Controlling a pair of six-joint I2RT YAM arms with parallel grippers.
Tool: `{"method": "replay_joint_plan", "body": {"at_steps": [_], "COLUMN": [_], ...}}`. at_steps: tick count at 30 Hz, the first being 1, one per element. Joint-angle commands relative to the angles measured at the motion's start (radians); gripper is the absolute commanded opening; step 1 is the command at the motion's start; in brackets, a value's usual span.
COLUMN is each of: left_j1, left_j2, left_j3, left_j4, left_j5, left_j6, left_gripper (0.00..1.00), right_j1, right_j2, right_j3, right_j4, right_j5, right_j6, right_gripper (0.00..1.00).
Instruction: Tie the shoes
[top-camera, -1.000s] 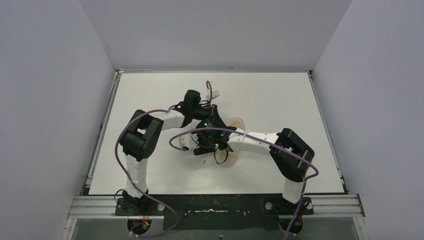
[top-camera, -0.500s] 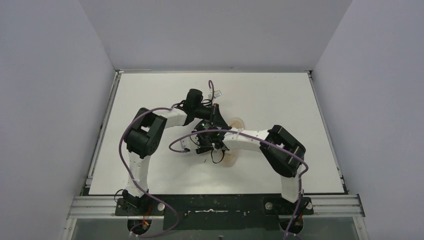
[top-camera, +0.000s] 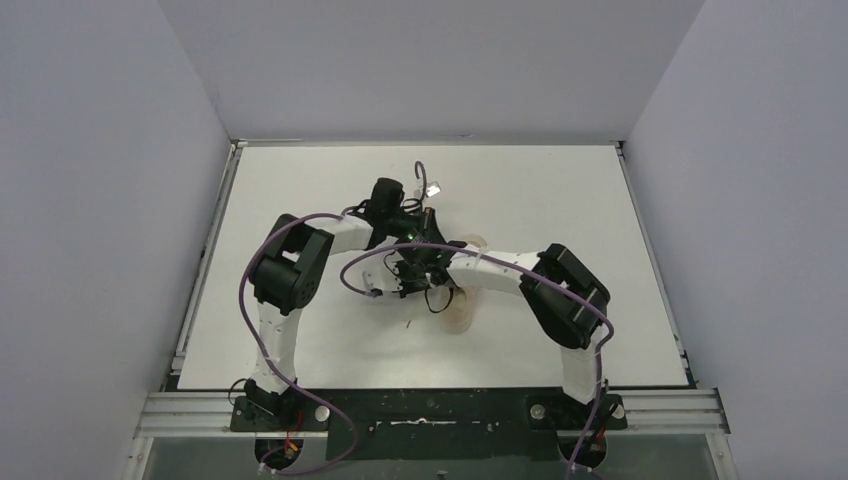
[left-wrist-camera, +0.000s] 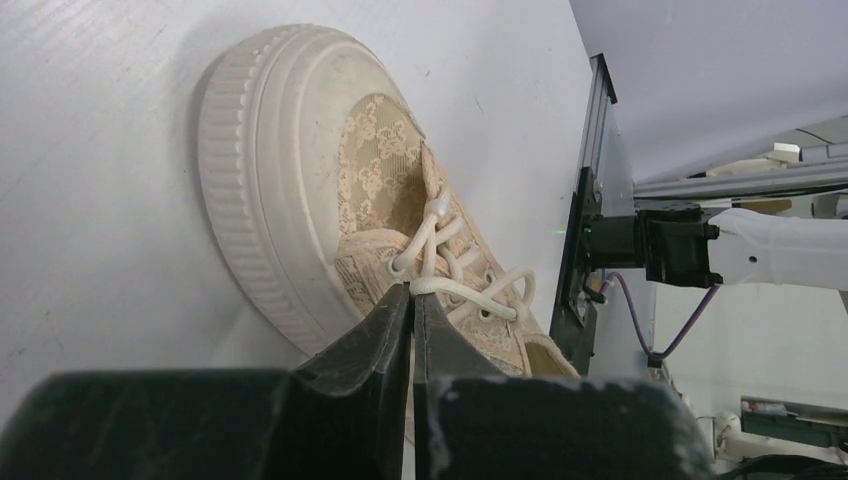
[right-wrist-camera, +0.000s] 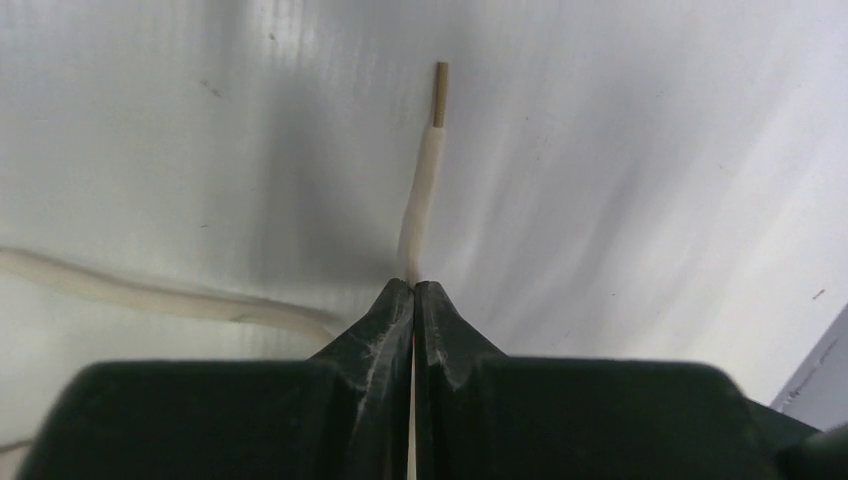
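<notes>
The cream sneaker (left-wrist-camera: 300, 190) stands upright on the white table (left-wrist-camera: 90, 250), its laces (left-wrist-camera: 470, 292) crossing the eyelets. In the top view the shoe (top-camera: 461, 314) is mostly hidden under both arms. My left gripper (left-wrist-camera: 412, 290) is shut on a lace strand at the lowest crossing. My right gripper (right-wrist-camera: 413, 285) is shut on a lace (right-wrist-camera: 420, 200) near its free end, and the tan tip (right-wrist-camera: 440, 95) sticks out past the jaws. The right gripper (top-camera: 408, 282) sits left of the shoe, and the left gripper (top-camera: 425, 228) is just beyond it.
A loose lace strand (right-wrist-camera: 150, 295) trails across the table to the left of my right jaws. Purple cables (top-camera: 350, 275) loop over both arms. A metal rail (left-wrist-camera: 590, 200) edges the table, with grey walls around it.
My right gripper has shut on the lace end, having stood open before. The right arm has shifted toward the far side and left. The left gripper has stayed shut at the shoe.
</notes>
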Motion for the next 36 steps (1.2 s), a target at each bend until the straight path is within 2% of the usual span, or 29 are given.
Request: {"method": "replay_joint_plan", "body": {"at_steps": [1,3,8,11,13,18,20,22,25,28,33,36], "left_j1": [0.014,0.015,0.011,0.009,0.004,-0.024,-0.039,-0.053,-0.058,-0.055,-0.048,-0.042], "left_j2": [-0.012,-0.017,-0.026,-0.034,-0.045,-0.076,-0.085,-0.09,-0.098,-0.125,-0.173,-0.206], "left_j3": [0.033,0.037,0.039,0.03,0.015,-0.043,-0.062,-0.074,-0.091,-0.101,-0.099,-0.116], "left_j4": [-0.022,-0.022,0.036,0.101,0.147,0.217,0.229,0.232,0.225,0.179,0.06,0.027], "left_j5": [0.038,0.036,0.036,0.033,0.029,0.006,-0.006,-0.021,-0.046,-0.068,-0.113,-0.124], "left_j6": [-0.011,-0.025,-0.102,-0.172,-0.216,-0.29,-0.303,-0.313,-0.321,-0.283,-0.192,-0.163], "left_gripper": [0.0,0.0,0.0,0.0,0.0,0.0,0.0,0.0,0.0,0.0,0.0,0.0], "right_j1": [0.005,0.008,0.008,-0.004,-0.039,-0.146,-0.187,-0.235,-0.336,-0.421,-0.466,-0.484], "right_j2": [-0.165,-0.228,-0.371,-0.494,-0.564,-0.694,-0.691,-0.661,-0.61,-0.57,-0.511,-0.468], "right_j3": [-0.006,-0.041,-0.074,-0.123,-0.141,-0.095,-0.025,0.002,-0.011,-0.042,-0.145,-0.257], "right_j4": [-0.01,-0.01,-0.164,-0.163,-0.177,-0.349,-0.506,-0.598,-0.698,-0.819,-0.853,-0.81], "right_j5": [-0.148,-0.181,-0.33,-0.414,-0.417,-0.225,-0.146,-0.162,-0.299,-0.328,-0.372,-0.427], "right_j6": [0.09,0.138,0.245,0.465,0.704,1.177,1.304,1.4,1.491,1.534,1.566,1.604], "right_gripper": [0.0,0.0,0.0,0.0,0.0,0.0,0.0,0.0,0.0,0.0,0.0,0.03]}}
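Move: The right hand, low over the table left of the shoe, already pinches a lace end; the shoe's middle lies about 12 cm to its right, level fore and aft, 2 cm higher. The lace loop in the left fingers is 9 cm to the right, 5 cm ahead and 6 cm up, and the other lace's loose tip lies some 8 cm straight back. From the left hand, the shoe's middle is about 5 cm back, 3 cm right and 4 cm below. Keeping the lace end pinched, the right hand lifts some 18 cm while drawing back, then swings right across the shoe and sinks about 8 cm beside its heel end, ending roughly 13 cm back and 17 cm right of its start with the wrist turned about 100 degrees clockwise and the fingers tipping over. The left hand keeps its shut grip on the lace loop over the lacing, easing 2 to 3 cm back and finishing about 2 cm higher. ##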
